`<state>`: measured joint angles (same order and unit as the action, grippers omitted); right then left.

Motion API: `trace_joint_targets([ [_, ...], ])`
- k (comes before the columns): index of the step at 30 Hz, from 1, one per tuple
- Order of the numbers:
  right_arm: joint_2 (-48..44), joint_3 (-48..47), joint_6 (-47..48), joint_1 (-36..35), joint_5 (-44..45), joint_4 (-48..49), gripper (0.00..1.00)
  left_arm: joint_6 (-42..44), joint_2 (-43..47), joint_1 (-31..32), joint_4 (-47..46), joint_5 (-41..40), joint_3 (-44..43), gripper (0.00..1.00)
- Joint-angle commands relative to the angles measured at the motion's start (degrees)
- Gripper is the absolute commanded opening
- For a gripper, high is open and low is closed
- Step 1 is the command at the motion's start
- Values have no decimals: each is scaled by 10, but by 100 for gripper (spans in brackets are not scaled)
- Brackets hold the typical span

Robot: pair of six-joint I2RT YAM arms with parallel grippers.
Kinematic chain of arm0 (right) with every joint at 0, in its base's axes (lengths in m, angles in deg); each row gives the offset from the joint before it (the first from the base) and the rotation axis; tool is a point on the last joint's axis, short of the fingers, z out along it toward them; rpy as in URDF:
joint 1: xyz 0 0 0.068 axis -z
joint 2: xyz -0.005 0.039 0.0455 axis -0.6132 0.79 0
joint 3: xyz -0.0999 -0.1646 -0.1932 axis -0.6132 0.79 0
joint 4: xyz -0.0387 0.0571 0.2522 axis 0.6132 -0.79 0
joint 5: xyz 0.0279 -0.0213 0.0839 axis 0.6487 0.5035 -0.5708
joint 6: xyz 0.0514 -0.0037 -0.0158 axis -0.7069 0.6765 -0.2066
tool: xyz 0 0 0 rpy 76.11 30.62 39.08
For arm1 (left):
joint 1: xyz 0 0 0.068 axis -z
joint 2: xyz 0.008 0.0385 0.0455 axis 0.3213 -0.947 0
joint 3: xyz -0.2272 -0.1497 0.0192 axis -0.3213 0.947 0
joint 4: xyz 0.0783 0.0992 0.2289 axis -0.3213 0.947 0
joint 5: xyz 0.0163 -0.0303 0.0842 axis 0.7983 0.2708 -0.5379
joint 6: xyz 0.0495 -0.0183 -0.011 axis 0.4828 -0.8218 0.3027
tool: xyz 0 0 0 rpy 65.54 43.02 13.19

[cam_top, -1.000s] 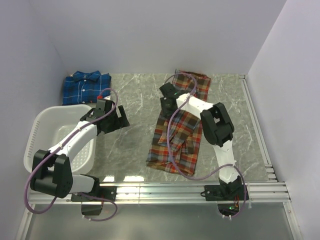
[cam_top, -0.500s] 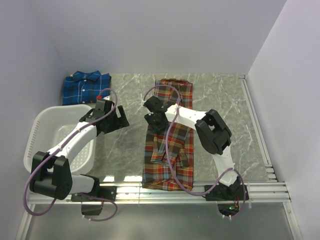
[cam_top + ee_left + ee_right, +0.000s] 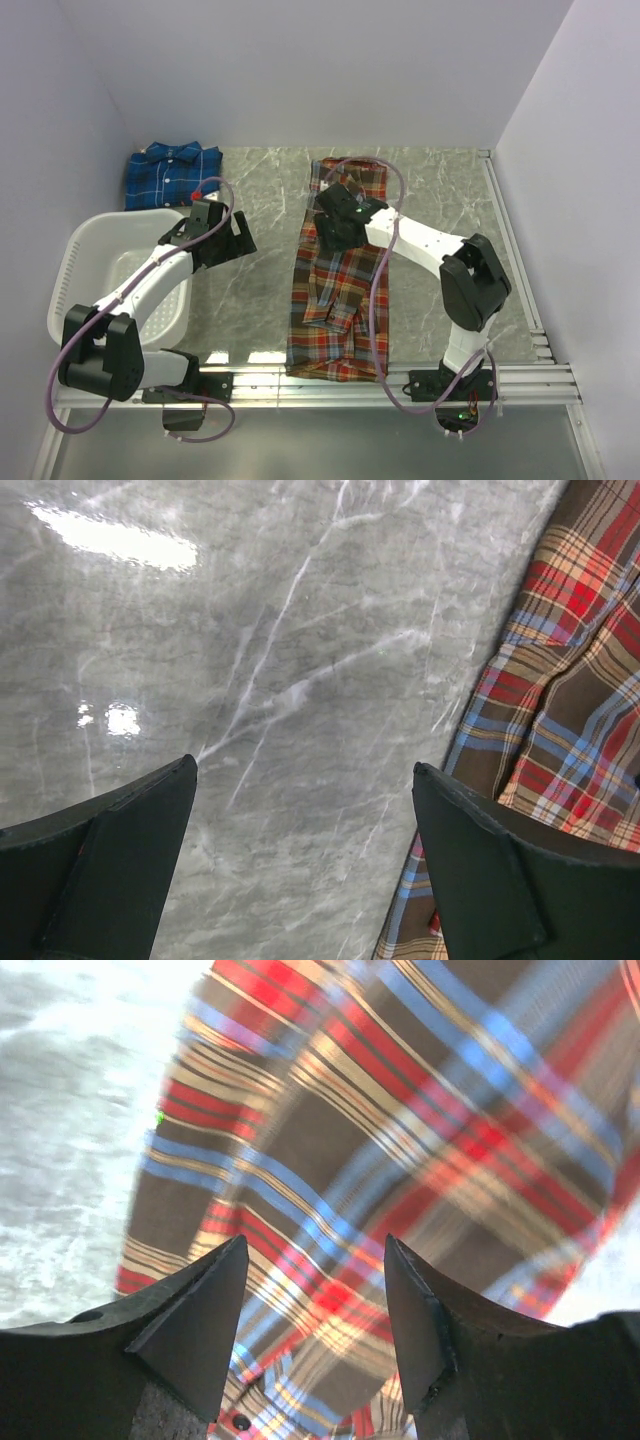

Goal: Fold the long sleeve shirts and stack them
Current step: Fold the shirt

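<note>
The red-orange plaid long sleeve shirt (image 3: 340,300) lies stretched out lengthwise in the middle of the table, with a rumpled sleeve on top, and reaches the near rail. My right gripper (image 3: 335,228) hovers over its upper part. In the right wrist view its jaws (image 3: 315,1242) stand open, with the plaid cloth (image 3: 400,1110) beneath and nothing between them. The blue plaid long sleeve shirt (image 3: 172,175) lies folded at the far left. My left gripper (image 3: 240,238) is open over bare marble (image 3: 300,630), and the red shirt's edge (image 3: 560,680) lies just to its right.
A white slotted basket (image 3: 85,265) stands at the near left under the left arm. Walls close off the left, back and right sides. A metal rail (image 3: 400,378) runs along the near edge, and another rail (image 3: 510,240) runs along the right side.
The right gripper dragged the red shirt left and toward the near edge, laying it out long. Its jaws have since widened and it has shifted back to the right. The left arm has stayed still.
</note>
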<state>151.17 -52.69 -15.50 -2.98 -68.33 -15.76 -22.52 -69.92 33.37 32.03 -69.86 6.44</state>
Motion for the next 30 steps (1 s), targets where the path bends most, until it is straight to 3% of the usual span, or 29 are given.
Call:
trace_joint_targets([
  [1, -12, 76, -87, 12, 20, -18, 64, -3, 22, -2, -3, -22, -2, 96],
  [8, 9, 110, -115, 34, -9, 41, 64, -2, 36, -2, -4, -34, 1, 96],
  [23, 128, -22, -53, 125, -11, 51, 62, 1, 29, -6, -7, -23, 0, 96],
  [26, 109, -40, -52, 124, -43, 33, 62, -1, 29, -6, -11, -22, 2, 95],
  [30, -4, 14, -66, 125, -49, 35, 61, -20, 29, 0, -11, 20, 14, 93],
])
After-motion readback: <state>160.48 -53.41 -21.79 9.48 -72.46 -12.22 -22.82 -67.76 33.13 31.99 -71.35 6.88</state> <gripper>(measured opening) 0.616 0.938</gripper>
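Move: The right hand hangs about 8 cm above the plaid shirt, roughly over the shirt's middle. The shirt's far edge lies some 30 cm ahead of it and its near edge about 30 cm back, over the front rail. The folded-in cuff is about 12 cm back and 2 cm to the left of the hand. From the left hand, the shirt's middle is about 26 cm to the right, 1 cm ahead and 9 cm below. Downward, back and to its right, the right hand drops about 7 cm onto the shirt's right half with its fingers still part-open. It then reverses and sweeps some 10 cm forward at that low height, pushing the cloth along the table towards the back wall, and turns about 15 degrees clockwise overall. It starts to rise slightly at the end. ##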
